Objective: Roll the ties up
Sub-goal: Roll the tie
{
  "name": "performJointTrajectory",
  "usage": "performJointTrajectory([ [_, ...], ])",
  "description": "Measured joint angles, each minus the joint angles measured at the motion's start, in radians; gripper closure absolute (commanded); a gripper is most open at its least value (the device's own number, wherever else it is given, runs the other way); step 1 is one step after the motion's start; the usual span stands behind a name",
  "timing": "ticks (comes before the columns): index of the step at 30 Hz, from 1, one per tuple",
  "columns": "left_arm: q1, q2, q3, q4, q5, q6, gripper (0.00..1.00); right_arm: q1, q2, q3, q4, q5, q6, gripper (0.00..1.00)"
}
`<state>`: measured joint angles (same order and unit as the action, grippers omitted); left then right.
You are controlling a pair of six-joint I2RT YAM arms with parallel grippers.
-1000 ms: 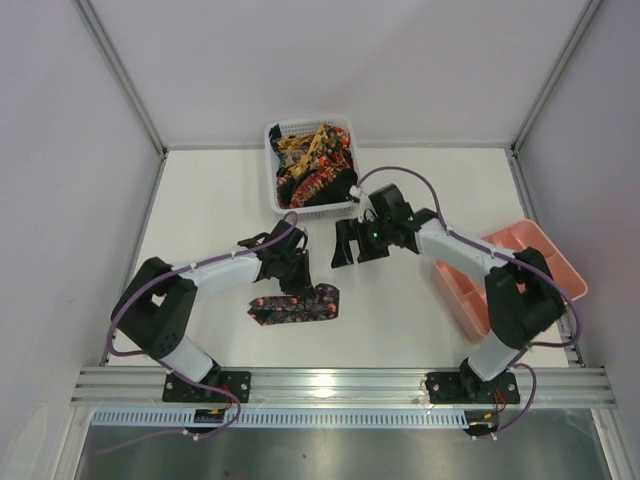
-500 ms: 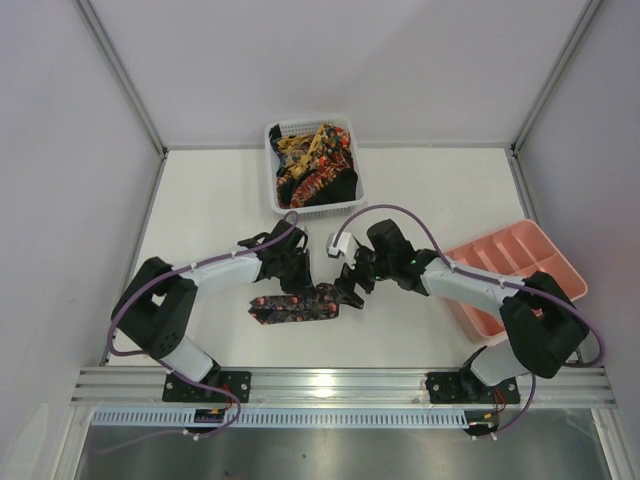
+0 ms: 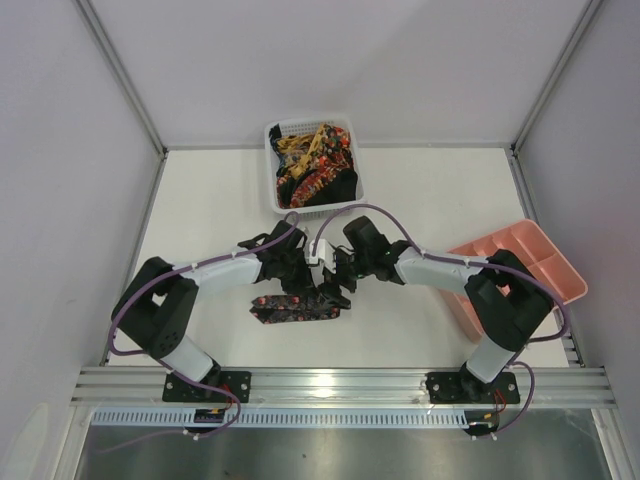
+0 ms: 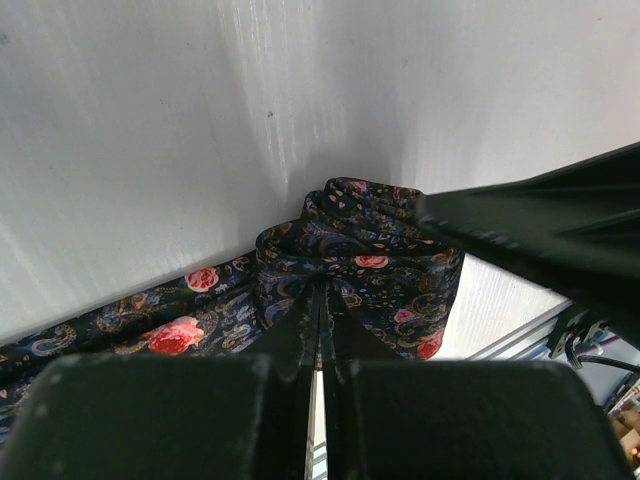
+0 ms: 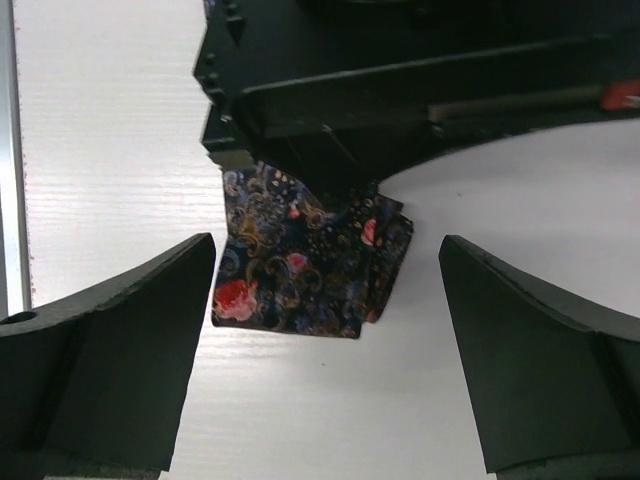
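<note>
One dark tie [image 3: 280, 309] with red roses and paisley lies across the table in front of the arms, its right end folded over into a thick wad [image 5: 300, 275]. My left gripper [image 3: 298, 287] comes down on that folded part; in its wrist view the jaws [image 4: 321, 295] are shut, pinching the bunched fabric [image 4: 350, 255]. My right gripper [image 3: 335, 290] stands wide open at the same end, and the fold sits between its fingers [image 5: 326, 262] without touching them. More ties [image 3: 312, 160] are heaped in the basket.
The white mesh basket [image 3: 275, 195] stands at the back centre. A pink compartment tray [image 3: 520, 265] lies at the right, beside the right arm's elbow. The two gripper heads are close together over the tie's fold. Grey walls enclose the table.
My right arm has swung from near the basket down and left to the tie's folded end, its jaws open wide. The left gripper and the tie have stayed put.
</note>
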<state>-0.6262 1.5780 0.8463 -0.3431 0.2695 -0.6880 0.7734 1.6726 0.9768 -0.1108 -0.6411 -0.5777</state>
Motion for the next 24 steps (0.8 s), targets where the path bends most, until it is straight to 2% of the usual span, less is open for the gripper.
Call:
performJointTrajectory([
  [6, 0.0, 0.004, 0.0, 0.011, 0.005, 0.0, 0.98, 0.023, 0.02, 0.0, -0.016, 0.008, -0.01, 0.0],
  [21, 0.0, 0.006, -0.005, 0.028, 0.016, 0.0, 0.98, 0.051, 0.053, -0.062, 0.047, 0.147, -0.025, 0.0],
  [24, 0.0, 0.006, -0.009, 0.032, 0.021, 0.0, 0.98, 0.053, 0.071, -0.063, 0.054, 0.154, -0.025, 0.03],
])
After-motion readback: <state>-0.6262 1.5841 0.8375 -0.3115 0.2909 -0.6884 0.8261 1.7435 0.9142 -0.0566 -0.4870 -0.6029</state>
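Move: The tie's folded right end, the part to be rolled, is some 4 cm left of the right hand, about 2 cm back and roughly 6 cm below. From the left hand, whose closed fingers are already on it, its middle is about 5 cm right, 3 cm back and 1 cm down. The flat tail is centred roughly 16 cm left and 4 cm back of the right hand, and the white basket about 37 cm ahead and 5 cm left of that hand, both some 6 cm lower. The tie's folded end is approached from above by the right hand, which sinks about 5 cm with a slight drift back and right, its fingers tipping some 10 degrees steeper. They stay wide open, coming down with one finger on the fold's far side and the other on its near side, not yet pinching. The left hand stays almost in place, fingers still shut on the fold. ##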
